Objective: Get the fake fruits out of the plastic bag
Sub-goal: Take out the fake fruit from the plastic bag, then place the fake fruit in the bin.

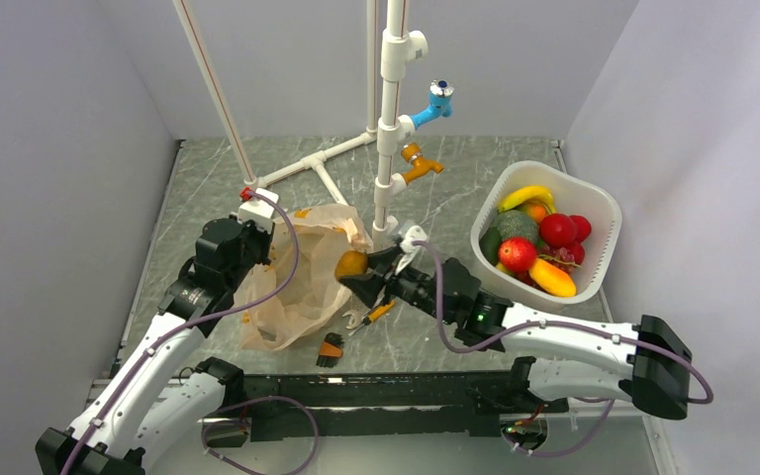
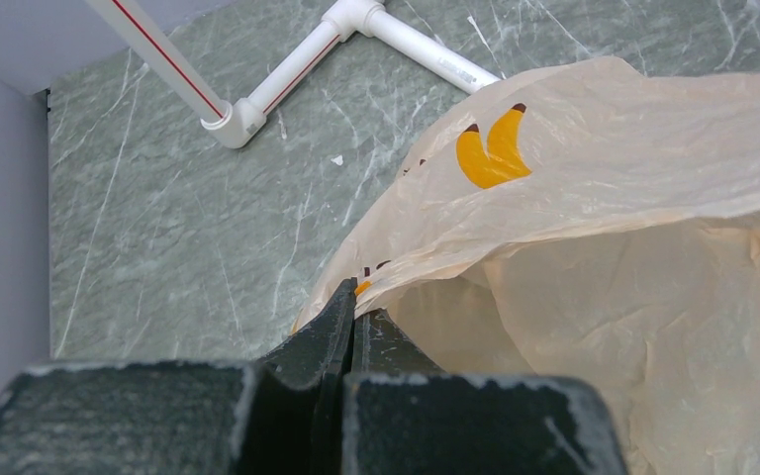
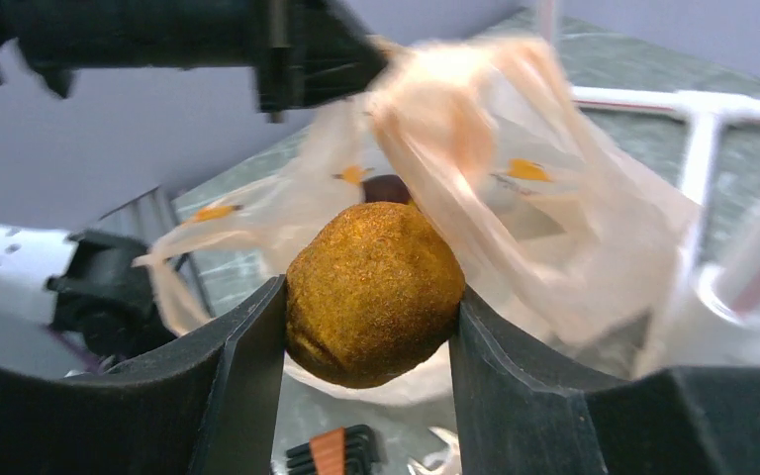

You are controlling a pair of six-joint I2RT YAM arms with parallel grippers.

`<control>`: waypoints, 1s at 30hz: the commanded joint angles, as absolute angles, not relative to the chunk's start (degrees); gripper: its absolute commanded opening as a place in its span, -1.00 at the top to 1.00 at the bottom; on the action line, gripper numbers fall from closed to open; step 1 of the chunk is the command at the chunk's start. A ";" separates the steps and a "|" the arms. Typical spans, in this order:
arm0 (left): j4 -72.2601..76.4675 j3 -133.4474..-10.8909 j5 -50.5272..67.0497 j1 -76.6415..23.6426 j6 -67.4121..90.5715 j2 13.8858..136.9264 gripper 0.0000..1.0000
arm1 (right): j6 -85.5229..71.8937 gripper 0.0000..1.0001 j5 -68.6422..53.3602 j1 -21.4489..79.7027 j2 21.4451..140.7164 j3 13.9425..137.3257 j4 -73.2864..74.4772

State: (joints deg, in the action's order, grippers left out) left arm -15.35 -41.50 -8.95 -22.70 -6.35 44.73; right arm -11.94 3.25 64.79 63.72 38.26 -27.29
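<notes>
The peach-orange plastic bag lies crumpled left of centre, its mouth lifted. My left gripper is shut on the bag's rim; in the left wrist view the closed fingertips pinch the thin film. My right gripper is shut on a small yellow-brown round fruit, held in the air just right of the bag's mouth. The right wrist view shows that fruit squeezed between both black fingers of the gripper, with the bag behind it. Anything else in the bag is hidden.
A white slotted basket at the right holds a banana, red fruits and other fruits. A white pipe stand with blue and orange taps rises behind the bag. A black hex-key set and a small orange-handled tool lie on the table below the right gripper.
</notes>
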 commanded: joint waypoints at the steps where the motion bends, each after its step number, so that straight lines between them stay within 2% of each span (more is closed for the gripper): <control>1: -14.94 -43.74 -9.80 -22.85 -5.33 44.00 1.00 | -17.85 1.00 16.80 62.47 57.36 33.07 -34.26; 6: -14.84 -43.60 -9.87 -22.94 -5.34 44.01 1.00 | -21.74 1.00 25.23 58.77 50.52 28.74 -33.30; 11: -14.80 -43.52 -10.00 -23.11 -5.25 43.97 1.00 | -26.35 1.00 44.42 54.95 47.03 30.42 -22.44; 15: -15.13 -43.85 -9.70 -23.19 -5.19 44.34 1.00 | -30.73 1.00 52.12 48.28 46.09 32.33 -13.86; 21: -15.16 -43.77 -10.28 -23.39 -5.27 44.32 1.00 | -36.21 1.00 57.12 37.45 50.55 39.25 0.07; 30: -15.23 -43.56 -11.37 -23.47 -5.45 44.03 1.00 | -45.73 1.00 49.08 19.01 62.34 50.04 11.96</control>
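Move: The white basket that the held brown fruit is bound for has its middle about 43 cm to the right hand's right, some 12 cm ahead and 9 cm below; inside it the green melon lies about 36 cm right and 14 cm ahead, and the red apple 36 cm right and 9 cm ahead. The plastic bag is about 12 cm left, 5 cm ahead and 12 cm below. From the left hand the basket is some 60 cm right, 3 cm ahead and 6 cm lower. With the brown fruit still pinched between its fingertips, the right hand sweeps fast away from the plastic bag, some 34 cm to the right and 17 cm forward at nearly level height, past the near side of the standing pipe to the basket's left side. On the way the wrist swings about 90 degrees clockwise and tips its fingers down by some 20, the grip unchanged, while the left hand stays put and keeps the bag's rim pinched. ##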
